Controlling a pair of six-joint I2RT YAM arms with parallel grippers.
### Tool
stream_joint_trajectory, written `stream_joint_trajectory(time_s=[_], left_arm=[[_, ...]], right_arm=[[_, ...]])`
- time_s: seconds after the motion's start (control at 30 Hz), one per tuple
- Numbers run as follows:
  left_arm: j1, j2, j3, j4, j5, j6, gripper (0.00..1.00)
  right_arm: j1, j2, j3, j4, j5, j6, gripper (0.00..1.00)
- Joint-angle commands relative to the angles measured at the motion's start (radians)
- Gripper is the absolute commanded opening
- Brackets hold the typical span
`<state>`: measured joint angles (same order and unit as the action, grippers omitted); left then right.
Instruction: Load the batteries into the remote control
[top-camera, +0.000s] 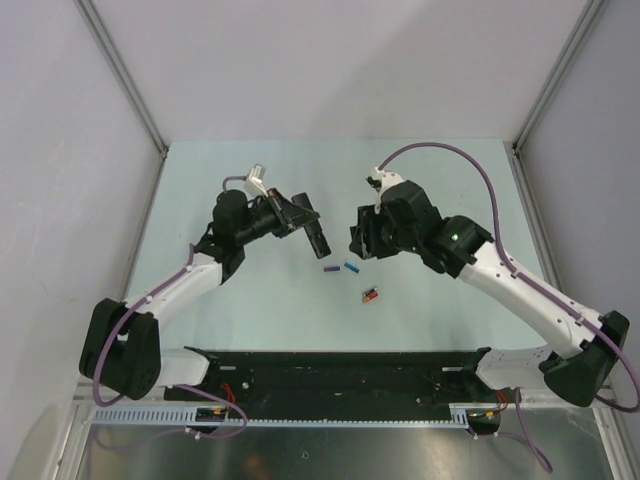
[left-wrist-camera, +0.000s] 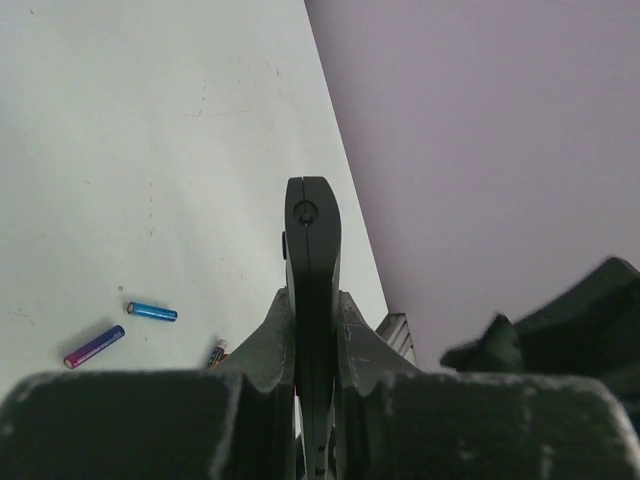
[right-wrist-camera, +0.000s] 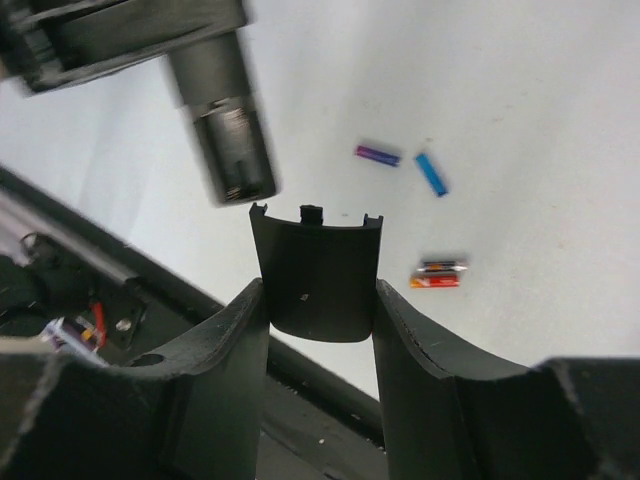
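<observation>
My left gripper (top-camera: 303, 217) is shut on the black remote control (top-camera: 318, 238), held above the table; the left wrist view shows the remote (left-wrist-camera: 312, 240) edge-on between the fingers (left-wrist-camera: 262, 335). My right gripper (top-camera: 358, 241) is shut on a curved black battery cover (right-wrist-camera: 318, 265), just right of the remote's end (right-wrist-camera: 232, 140). The batteries lie on the table below: a purple one (top-camera: 331, 268), a blue one (top-camera: 351, 267) and a red-orange one (top-camera: 370, 295). In the right wrist view the red-orange battery (right-wrist-camera: 433, 282) has a darker one against it.
The pale green table (top-camera: 250, 310) ends at grey walls behind and on both sides. A black base rail (top-camera: 330, 372) with wiring runs along the near edge. The right wrist view shows that rail (right-wrist-camera: 300, 400) off to the lower left.
</observation>
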<state>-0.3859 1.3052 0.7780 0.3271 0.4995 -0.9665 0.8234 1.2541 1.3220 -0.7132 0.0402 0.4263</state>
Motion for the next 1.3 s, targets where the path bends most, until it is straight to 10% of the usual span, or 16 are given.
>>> stream_joint_trajectory(time_s=[0.0,0.5,0.93,1.27], left_arm=[[-0.002,-0.052,-0.025,0.032,-0.01,0.031,0.0],[-0.03,-0.26,-0.239,0.211,0.137,-0.052,0.0],[-0.03,-0.304,-0.301,0.293,0.212,-0.084,0.0],[-0.03,-0.299,-0.306,0.293,0.215,-0.084,0.0]], right_arm=[[-0.092,0.08,-0.038,-0.045,0.049,-0.026,0.0],[-0.365,0.473,-0.103,0.119,0.086,-0.057,0.0],[-0.351,0.593,-0.101,0.104,0.125,-0.052,0.0],[-0.362,0.608,-0.102,0.089,0.128,-0.05,0.45]])
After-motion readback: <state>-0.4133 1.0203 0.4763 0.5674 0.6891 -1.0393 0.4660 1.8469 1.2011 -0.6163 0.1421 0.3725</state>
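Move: Bare table to the right of the loose batteries is where the right hand is taking the battery cover, roughly 10 cm ahead, 11 cm right and 25 cm below it. Much lower than that hand too, the blue battery lies about 7 cm ahead and 2 cm left, the purple one 7 cm ahead and 8 cm left, the red-and-black pair 2 cm back and 3 cm right. From the left hand, gripping the remote, that bare spot is some 27 cm right, 1 cm ahead and 23 cm down. Sinking about 24 cm in one quick sweep, the right hand carries the cover away from the remote, forward and to the right, tipping its fingers to point down at the bare table; its grip stays unchanged. Meanwhile the left hand draws the still-held remote back nearly 10 cm, turning it slightly clockwise. ##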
